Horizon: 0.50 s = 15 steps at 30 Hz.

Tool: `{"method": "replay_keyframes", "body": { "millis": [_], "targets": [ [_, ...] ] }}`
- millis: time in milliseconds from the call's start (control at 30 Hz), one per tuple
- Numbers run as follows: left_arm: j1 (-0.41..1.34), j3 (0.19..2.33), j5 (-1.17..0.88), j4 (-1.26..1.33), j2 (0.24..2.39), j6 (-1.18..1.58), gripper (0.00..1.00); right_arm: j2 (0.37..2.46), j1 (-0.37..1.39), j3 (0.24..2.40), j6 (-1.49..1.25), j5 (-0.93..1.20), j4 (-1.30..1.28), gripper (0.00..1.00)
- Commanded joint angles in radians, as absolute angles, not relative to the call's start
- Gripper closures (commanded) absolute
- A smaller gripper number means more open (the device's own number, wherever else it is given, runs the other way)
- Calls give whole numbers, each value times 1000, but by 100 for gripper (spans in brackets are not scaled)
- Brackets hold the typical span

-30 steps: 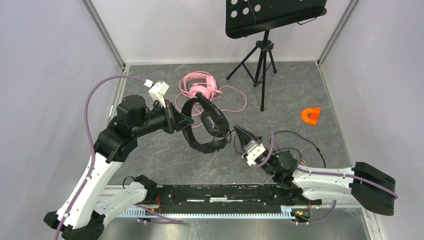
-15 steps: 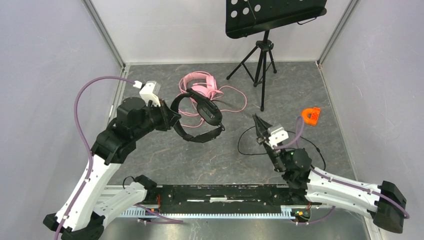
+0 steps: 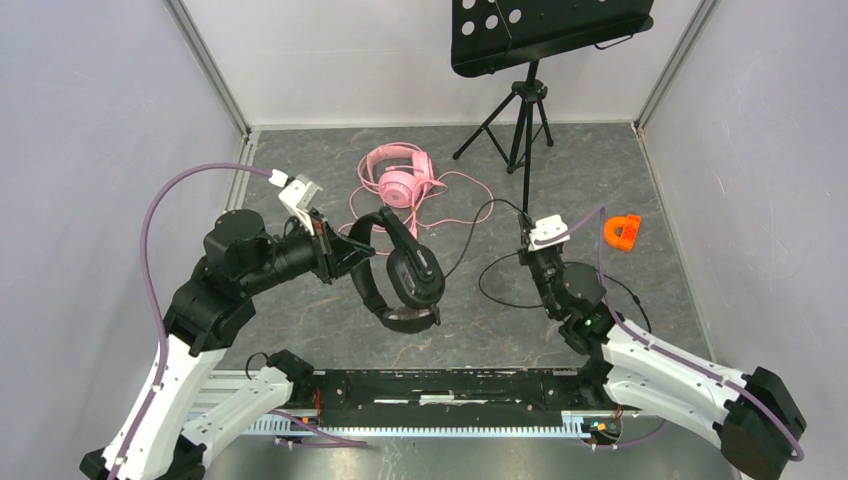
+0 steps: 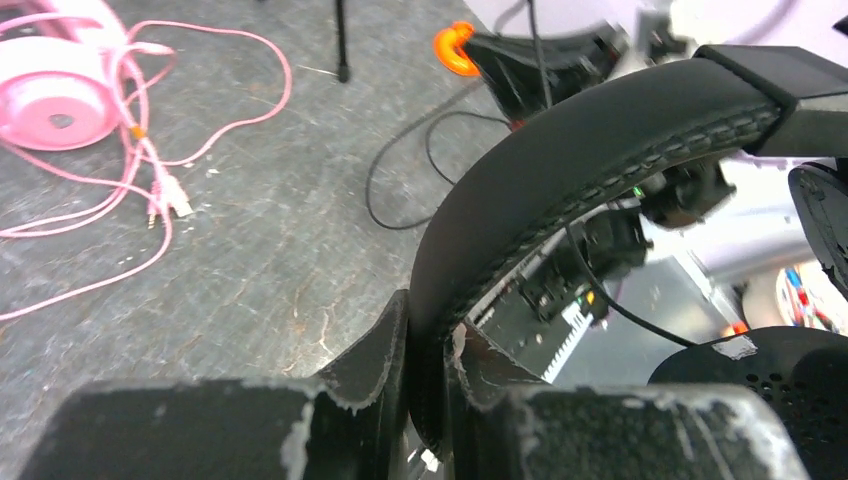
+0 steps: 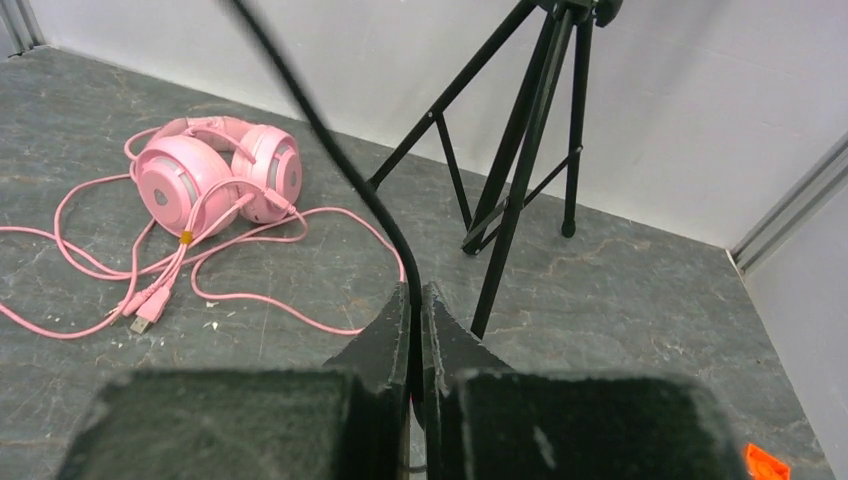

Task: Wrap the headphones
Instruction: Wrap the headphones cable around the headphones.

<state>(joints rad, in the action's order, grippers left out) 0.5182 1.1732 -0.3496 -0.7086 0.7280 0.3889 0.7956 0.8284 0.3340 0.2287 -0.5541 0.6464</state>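
Observation:
My left gripper (image 3: 352,253) is shut on the headband of the black headphones (image 3: 400,275) and holds them above the floor; the band (image 4: 590,150) fills the left wrist view, pinched between my fingers (image 4: 385,345). My right gripper (image 3: 527,232) is shut on the thin black cable (image 3: 470,235), which rises from between its fingers (image 5: 390,330) in the right wrist view (image 5: 330,150) and loops on the floor. The pink headphones (image 3: 392,178) lie at the back with their pink cable (image 3: 470,190) spread around them; they also show in the right wrist view (image 5: 215,175).
A black music stand on a tripod (image 3: 525,110) stands at the back, close to my right gripper. A small orange plastic piece (image 3: 622,231) lies at the right. Grey walls close in on three sides.
My right gripper has swung from the centre toward the back right, drawing the black cable out. My left gripper has turned the black headphones a little, staying almost in place.

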Motion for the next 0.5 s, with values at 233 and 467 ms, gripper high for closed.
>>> {"method": "replay_keyframes", "body": {
  "millis": [233, 467],
  "targets": [
    [518, 1183, -785, -774, 768, 190, 98, 985, 578, 544, 99, -252, 645, 100],
    [524, 1163, -780, -877, 804, 60, 98, 1093, 508, 675, 94, -108, 627, 100]
  ]
}}
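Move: The black headphones hang from the left hand, their middle about 4 cm back, 5 cm right and 5 cm below its finger pads. From the right hand, which holds their cable, that middle is some 20 cm left, 9 cm back and slightly higher. The pink headphones lie about 24 cm ahead, 23 cm left and 22 cm below the right hand; the music stand's near foot is 15 cm ahead, 6 cm right and 26 cm below it. Forward and somewhat up goes the right hand, about 7 cm, away from the black headphones with their cable still pinched in shut fingers. Meanwhile the left hand keeps its grip on the headband and draws it back some 5 cm, with a little right and a late sinking, while turning clockwise roughly 25 degrees. ##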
